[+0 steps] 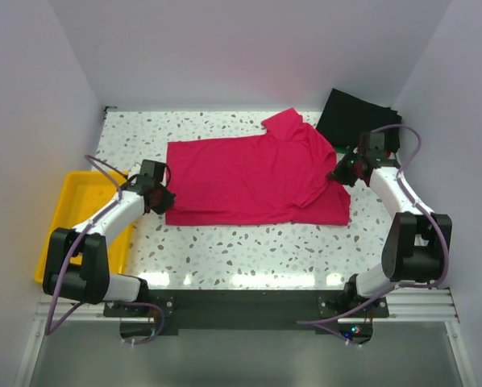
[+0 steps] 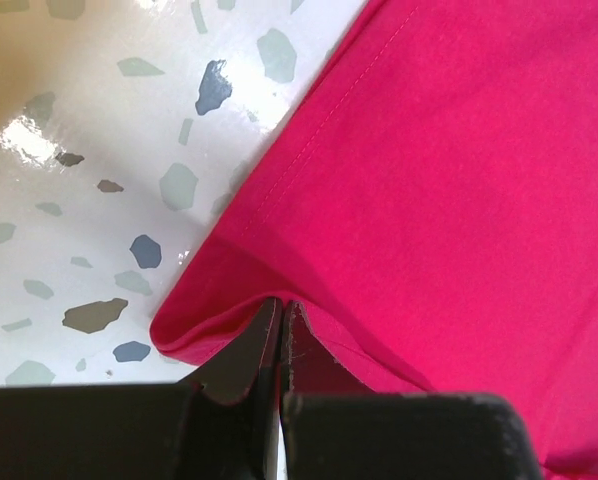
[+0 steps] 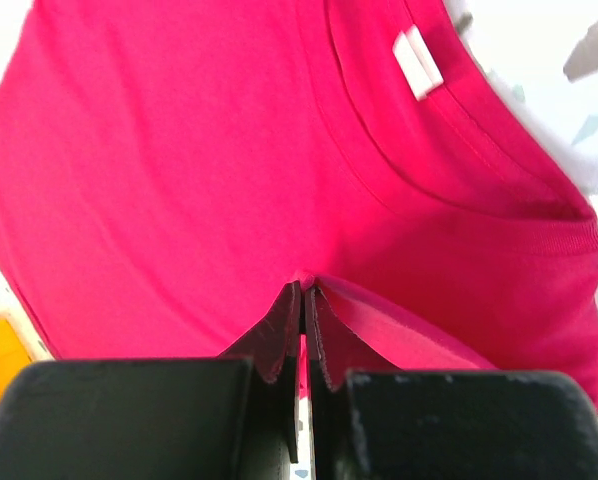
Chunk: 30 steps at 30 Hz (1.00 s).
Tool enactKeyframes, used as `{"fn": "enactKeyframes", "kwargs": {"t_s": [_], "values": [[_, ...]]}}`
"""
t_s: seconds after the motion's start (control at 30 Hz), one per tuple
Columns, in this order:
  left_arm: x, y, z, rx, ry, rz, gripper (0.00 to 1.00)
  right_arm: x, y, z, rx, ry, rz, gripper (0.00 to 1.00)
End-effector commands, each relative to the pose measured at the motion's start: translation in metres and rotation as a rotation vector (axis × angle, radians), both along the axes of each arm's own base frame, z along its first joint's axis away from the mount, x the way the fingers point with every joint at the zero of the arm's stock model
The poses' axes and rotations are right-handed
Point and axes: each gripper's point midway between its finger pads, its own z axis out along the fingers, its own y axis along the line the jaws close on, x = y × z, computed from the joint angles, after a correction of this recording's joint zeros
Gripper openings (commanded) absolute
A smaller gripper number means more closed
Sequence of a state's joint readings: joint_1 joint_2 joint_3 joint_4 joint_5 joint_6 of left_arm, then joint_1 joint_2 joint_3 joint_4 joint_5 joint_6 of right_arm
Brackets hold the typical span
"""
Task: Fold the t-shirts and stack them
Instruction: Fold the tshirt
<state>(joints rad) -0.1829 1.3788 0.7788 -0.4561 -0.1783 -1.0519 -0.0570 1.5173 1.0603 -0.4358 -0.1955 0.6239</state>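
A crimson-pink t-shirt (image 1: 249, 173) lies spread across the middle of the speckled table, one sleeve pointing toward the back. My left gripper (image 1: 164, 196) is shut on the shirt's left edge; in the left wrist view the jaws (image 2: 281, 306) pinch a raised fold of the pink cloth (image 2: 459, 180). My right gripper (image 1: 341, 172) is shut on the shirt's right side. In the right wrist view its jaws (image 3: 306, 289) pinch the pink cloth (image 3: 179, 170) just below the collar, where the white neck tag (image 3: 417, 62) shows. A black t-shirt (image 1: 358, 119) lies at the back right corner.
A yellow plastic tray (image 1: 76, 222) sits at the table's left edge, beside the left arm. White walls close in the table on the left, back and right. Bare speckled tabletop (image 1: 249, 246) runs between the shirt and the arm bases.
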Motion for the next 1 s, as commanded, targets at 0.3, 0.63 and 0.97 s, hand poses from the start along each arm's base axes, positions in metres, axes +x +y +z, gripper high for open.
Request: {"fn": "enactKeyframes", "kwargs": {"t_s": [0.3, 0.63, 0.97], "values": [[0.028, 0.005, 0.038, 0.006, -0.118, -0.002, 0.0, 0.038, -0.006, 0.046, -0.037, -0.16, -0.008, 0.0], [0.033, 0.012, 0.041, 0.006, -0.13, 0.027, 0.0, 0.046, -0.009, 0.053, -0.038, -0.188, -0.021, 0.0], [0.046, 0.015, 0.033, -0.001, -0.123, 0.041, 0.0, 0.064, -0.01, 0.049, -0.049, -0.174, -0.001, 0.0]]}}
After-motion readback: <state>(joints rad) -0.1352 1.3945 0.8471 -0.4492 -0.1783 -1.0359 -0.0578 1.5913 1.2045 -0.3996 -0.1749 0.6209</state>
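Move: Held still in the right hand is the red t-shirt's near edge; the far shoulder it is carried towards lies roughly 18 cm ahead, 5 cm left and 11 cm down. The far sleeve lies 24 cm ahead and 18 cm left, and the black stack 23 cm ahead and 11 cm right. From the left hand, the shirt's far left corner is about 23 cm ahead, 1 cm left and 5 cm down; the yellow bin is 8 cm back and 30 cm left. Carrying the pinched near edge on over the shirt towards its far side, the right hand goes about 5 cm forward and 3 cm up, easing off midway before going on, its fingers tipping slightly outward. The left keeps its own pinch by the hem and creeps some 2 cm forward and 2 cm up, drifting a little left. Both grippers stay shut. ##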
